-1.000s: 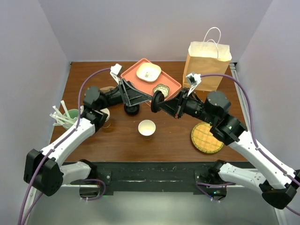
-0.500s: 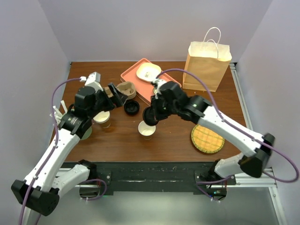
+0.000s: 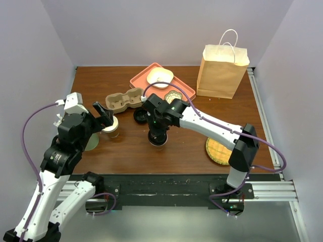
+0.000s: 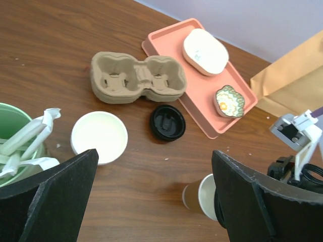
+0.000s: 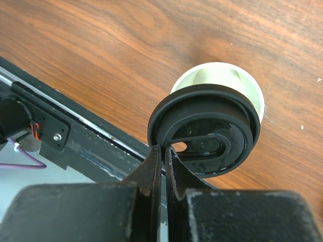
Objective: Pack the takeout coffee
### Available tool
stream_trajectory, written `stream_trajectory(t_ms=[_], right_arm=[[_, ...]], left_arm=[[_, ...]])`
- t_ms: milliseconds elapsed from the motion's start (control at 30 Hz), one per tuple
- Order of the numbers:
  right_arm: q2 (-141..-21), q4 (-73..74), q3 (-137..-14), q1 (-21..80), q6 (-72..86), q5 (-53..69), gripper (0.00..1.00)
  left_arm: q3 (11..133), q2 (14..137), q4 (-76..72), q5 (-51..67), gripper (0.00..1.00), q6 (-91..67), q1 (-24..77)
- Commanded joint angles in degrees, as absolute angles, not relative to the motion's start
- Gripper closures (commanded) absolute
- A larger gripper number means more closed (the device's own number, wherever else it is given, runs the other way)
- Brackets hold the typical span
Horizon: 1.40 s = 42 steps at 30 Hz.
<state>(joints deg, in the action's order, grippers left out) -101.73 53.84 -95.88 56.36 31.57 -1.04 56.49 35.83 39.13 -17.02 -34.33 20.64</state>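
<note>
A brown paper cup [image 5: 217, 75], cream-white inside, stands mid-table; its brown side [image 4: 196, 195] also shows in the left wrist view. My right gripper [image 5: 164, 151] is shut on the rim of a black lid [image 5: 202, 131]. It holds the lid [image 3: 157, 138] just over the cup's mouth, covering part of it. No takeout coffee with a seated lid is in view. My left gripper [image 3: 105, 117] hangs open and empty over the left of the table [image 4: 155, 166], apart from everything.
A second lidless cup [image 3: 109, 126] stands by the left gripper. A loose black lid [image 3: 142, 116] and a pulp cup carrier [image 3: 124, 100] lie behind. A pink tray [image 3: 146, 83] with dishes, a paper bag [image 3: 222, 70], a woven coaster [image 3: 222, 148] and a green cup [image 4: 10, 126] surround.
My right arm has swung the black lid from near the tray down over the middle cup. My left arm has pulled back to the left, away from the carrier, jaws still open.
</note>
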Motion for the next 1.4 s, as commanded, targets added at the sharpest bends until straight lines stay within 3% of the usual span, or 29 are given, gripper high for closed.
stream_trajectory(t_ms=[0, 1100, 1233, 1367], right_arm=[[-102.3, 56.07, -98.87, 56.87, 32.17, -2.72, 1.0], [-111.88, 57.22, -103.71, 57.39, 31.38, -4.22, 1.0], [-111.53, 58.09, -106.25, 57.48, 31.82, -4.04, 0.81], [-111.18, 58.8, -109.33, 57.31, 33.13, -2.29, 0.69]], left_arm=[[59.32, 37.26, 40.78, -21.7, 0.0, -31.12, 20.39], [60.21, 37.79, 39.11, -22.59, 0.0, -28.65, 20.83], [60.38, 37.97, 38.76, -21.62, 0.0, -27.78, 20.92], [60.21, 38.06, 38.85, -20.04, 0.0, -27.42, 20.92]])
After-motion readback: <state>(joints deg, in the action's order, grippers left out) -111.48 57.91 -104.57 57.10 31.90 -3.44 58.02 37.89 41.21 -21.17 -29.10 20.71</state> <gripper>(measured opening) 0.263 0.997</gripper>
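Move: The right hand holds the black lid over the open cup, whose middle lies about 4 cm ahead of it, 1 cm to its right and 8 cm below. From the cup, the second black lid lies some 12 cm farther out and 8 cm left, the white-topped cup 5 cm out and 20 cm left. The open cup is roughly 22 cm right of the left hand, 2 cm ahead and 21 cm below. The right hand lowers its held lid about 4 cm onto the open cup, opens partway and rises 1 cm. ##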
